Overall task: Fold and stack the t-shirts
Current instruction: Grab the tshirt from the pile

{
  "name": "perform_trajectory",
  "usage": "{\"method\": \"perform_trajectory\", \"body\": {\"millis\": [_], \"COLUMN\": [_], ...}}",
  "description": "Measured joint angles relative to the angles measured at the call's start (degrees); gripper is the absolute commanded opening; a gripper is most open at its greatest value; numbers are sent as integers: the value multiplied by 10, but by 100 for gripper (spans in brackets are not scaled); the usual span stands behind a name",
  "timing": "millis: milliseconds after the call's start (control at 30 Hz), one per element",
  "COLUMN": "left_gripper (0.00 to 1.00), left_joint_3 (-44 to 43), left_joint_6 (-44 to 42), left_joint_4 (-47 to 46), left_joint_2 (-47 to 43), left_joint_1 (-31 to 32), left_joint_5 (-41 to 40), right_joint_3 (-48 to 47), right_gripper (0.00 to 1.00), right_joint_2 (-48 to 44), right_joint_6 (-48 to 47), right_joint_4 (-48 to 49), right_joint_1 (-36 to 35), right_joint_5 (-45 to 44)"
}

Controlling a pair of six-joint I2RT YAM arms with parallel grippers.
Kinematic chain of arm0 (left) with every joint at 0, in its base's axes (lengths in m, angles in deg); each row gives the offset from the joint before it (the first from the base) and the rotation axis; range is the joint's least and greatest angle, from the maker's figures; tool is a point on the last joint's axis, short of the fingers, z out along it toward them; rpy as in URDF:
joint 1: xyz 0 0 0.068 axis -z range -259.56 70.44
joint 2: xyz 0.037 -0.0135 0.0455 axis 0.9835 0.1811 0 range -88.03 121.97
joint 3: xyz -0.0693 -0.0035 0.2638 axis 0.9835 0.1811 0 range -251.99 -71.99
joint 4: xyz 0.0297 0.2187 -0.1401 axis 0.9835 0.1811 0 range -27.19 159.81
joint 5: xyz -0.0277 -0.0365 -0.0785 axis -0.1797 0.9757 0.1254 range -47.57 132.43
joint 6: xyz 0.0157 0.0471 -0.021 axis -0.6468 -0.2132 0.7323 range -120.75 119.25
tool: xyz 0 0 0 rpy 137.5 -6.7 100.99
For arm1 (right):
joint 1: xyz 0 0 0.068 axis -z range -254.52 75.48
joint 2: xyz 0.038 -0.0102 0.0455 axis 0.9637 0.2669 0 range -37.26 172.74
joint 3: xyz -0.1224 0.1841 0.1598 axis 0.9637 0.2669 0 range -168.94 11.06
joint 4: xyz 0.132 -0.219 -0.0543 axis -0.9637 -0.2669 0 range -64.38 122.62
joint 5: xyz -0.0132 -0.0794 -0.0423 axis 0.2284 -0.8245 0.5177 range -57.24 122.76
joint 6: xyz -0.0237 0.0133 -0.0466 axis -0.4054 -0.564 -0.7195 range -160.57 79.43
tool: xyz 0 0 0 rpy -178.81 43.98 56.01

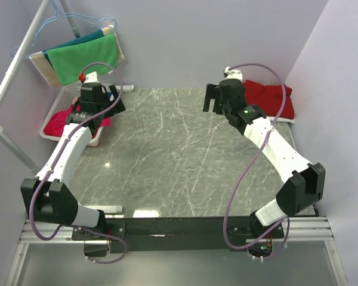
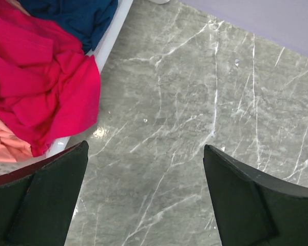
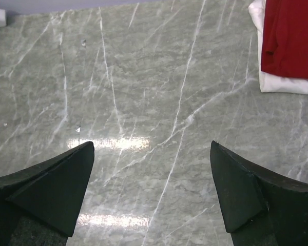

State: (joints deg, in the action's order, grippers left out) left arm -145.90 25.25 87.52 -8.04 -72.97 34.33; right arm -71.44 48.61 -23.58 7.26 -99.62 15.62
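A bright pinkish-red t-shirt [image 2: 36, 82] lies crumpled in a white basket [image 1: 52, 134] at the table's left and hangs over its rim. A navy t-shirt [image 2: 77, 15] and a salmon-orange t-shirt [image 2: 5, 143] lie in the same basket. A folded maroon-red t-shirt [image 1: 268, 95] rests at the far right, also in the right wrist view [image 3: 292, 38], on something white [image 3: 285, 84]. My left gripper [image 2: 146, 192] is open and empty above bare table just right of the basket. My right gripper [image 3: 151, 189] is open and empty above bare table left of the maroon shirt.
Green, teal and beige towels [image 1: 83, 56] hang on a rack at the back left, with a metal pole [image 1: 15, 65] beside them. Purple walls close the back and right. The marble table [image 1: 179, 155] spreads between the arms.
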Motion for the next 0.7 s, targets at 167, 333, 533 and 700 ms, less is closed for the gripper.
{"method": "perform_trajectory", "body": {"millis": [167,333,533,700], "left_gripper": [99,99,97,99], "left_joint_3": [0,-8,-63,-80], "left_joint_6": [-4,-4,-2,3], "left_joint_4": [-4,9,36,41], "left_joint_2": [-5,3,61,85], "left_joint_1": [10,10,5,-10], "left_joint_5": [-26,-66,-118,-135], "right_joint_3": [-9,-10,-11,-11], "right_gripper": [100,100,100,100], "right_joint_2": [21,27,27,28], "right_joint_6": [1,6,16,23], "right_joint_4": [-2,-3,-3,-10], "right_joint_1": [0,0,0,0], "right_joint_5": [0,0,-1,-5]}}
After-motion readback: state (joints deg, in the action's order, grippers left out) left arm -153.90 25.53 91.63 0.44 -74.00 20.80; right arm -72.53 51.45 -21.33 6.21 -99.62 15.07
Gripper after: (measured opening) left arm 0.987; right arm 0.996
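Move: The red t-shirt on the basket's pile, draped over the rim, lies about 14 cm to the left of the left hand, some 3 cm ahead and roughly 18 cm below. In the same basket, the navy cloth is around 8 cm beyond the t-shirt and 5 cm to its right; the peach cloth shows about 8 cm nearer the base and 1 cm farther left. From the right hand, the t-shirt is some 55 cm left, 3 cm ahead and 20 cm below. Leftward, towards the basket, the left hand swings about 4.5 cm, easing forward some 2.5 cm and, after a tiny rise, ending slightly lower. On the way its wrist turns about 15 degrees counter-clockwise and its left side tips up a little. The fingers stay wide open and touch nothing, still high over the table beside the red t-shirt. ##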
